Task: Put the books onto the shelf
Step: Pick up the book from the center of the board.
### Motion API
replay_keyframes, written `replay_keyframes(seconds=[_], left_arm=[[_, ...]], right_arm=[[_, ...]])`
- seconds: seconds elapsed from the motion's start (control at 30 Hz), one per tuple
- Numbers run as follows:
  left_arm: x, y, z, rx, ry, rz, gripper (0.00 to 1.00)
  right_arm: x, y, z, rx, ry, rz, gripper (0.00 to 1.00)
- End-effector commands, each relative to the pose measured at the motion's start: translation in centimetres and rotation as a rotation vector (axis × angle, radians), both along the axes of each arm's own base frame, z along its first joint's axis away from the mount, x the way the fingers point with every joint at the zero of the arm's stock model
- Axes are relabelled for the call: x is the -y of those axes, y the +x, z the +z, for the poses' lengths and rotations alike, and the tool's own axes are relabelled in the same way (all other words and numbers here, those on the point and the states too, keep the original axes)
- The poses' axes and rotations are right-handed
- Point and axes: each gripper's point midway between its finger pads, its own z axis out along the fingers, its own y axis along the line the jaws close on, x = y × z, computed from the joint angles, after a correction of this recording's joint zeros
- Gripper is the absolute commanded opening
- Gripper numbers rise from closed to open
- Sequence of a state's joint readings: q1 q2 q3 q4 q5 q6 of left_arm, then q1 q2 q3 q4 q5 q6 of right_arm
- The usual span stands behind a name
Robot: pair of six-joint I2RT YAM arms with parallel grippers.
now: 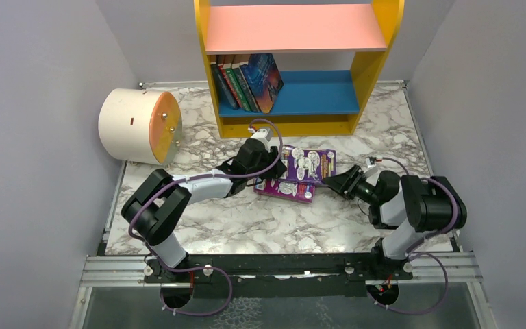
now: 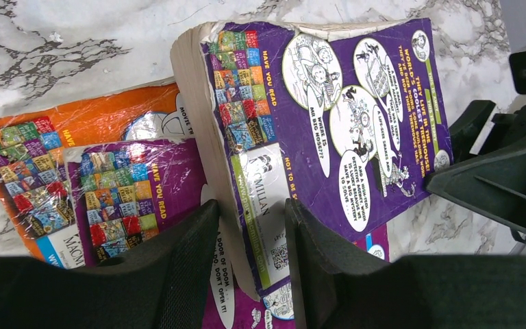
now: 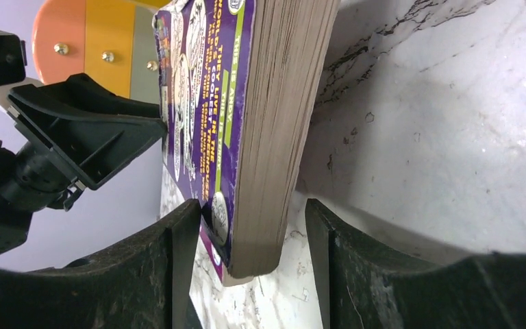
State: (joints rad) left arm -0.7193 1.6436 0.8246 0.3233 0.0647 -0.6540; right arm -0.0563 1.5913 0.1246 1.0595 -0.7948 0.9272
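Observation:
A thick purple book (image 1: 311, 164) with white cartoon pictures is tilted up off the marble. My left gripper (image 1: 276, 168) is shut on its left corner; in the left wrist view the fingers (image 2: 250, 212) pinch the cover (image 2: 356, 123) and the page block. My right gripper (image 1: 330, 184) stands open around the opposite corner (image 3: 260, 123), and a gap shows beside its right finger (image 3: 329, 260). Under the raised book lie another purple book (image 2: 144, 185) and an orange one (image 2: 75, 130). The shelf (image 1: 294, 27) stands behind, with several books (image 1: 246, 82) leaning at the left of its blue board.
A cream cylinder (image 1: 137, 123) with an orange end lies at the back left of the marble table (image 1: 246, 226). Grey walls close in both sides. The right part of the blue lower board (image 1: 322, 92) holds nothing.

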Motion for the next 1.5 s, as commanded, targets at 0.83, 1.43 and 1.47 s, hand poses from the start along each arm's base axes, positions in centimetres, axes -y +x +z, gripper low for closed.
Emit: replay_keyframes(seconds=[0.83, 1.43, 1.47], left_arm=[[1.2, -0.8, 1.4, 0.031, 0.018, -0.008, 0.39], [-10.6, -0.1, 11.8, 0.298, 0.132, 0.422, 0.54], [-10.7, -0.2, 12.1, 0.303, 0.129, 0.422, 0.54]], right_arm=[[-0.2, 1.8, 7.9, 0.323, 0.174, -0.022, 0.01], [1.5, 5.5, 19.1, 0.572, -0.088, -0.088, 0.01], [1.5, 5.9, 19.4, 0.575, -0.089, -0.089, 0.01]])
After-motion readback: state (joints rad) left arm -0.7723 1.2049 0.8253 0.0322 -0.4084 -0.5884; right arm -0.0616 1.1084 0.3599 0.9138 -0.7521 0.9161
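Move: Near the left fingers, which still have the purple book by its slightly raised left edge, the book's middle lies about 8 cm to the right, 2 cm ahead and 2 cm lower. The open right fingers straddle the book's near right corner; from them its middle is roughly 7 cm left, 5 cm ahead and 2 cm higher. The magenta book lies about 13 cm left of the right hand, level with it and 2 cm lower; the shelf's yellow front is some 14 cm ahead and 12 cm left. Edging in about 1 cm over the near right corner and rolling its left side up some 12 degrees, the right hand closes and pinches the book while the left steadies the opposite edge. The left then opens, lets go and draws about 12 cm up and 9 cm left, as the right lifts roughly 18 cm and then forward about 4 cm, tipping its fingers upward. ##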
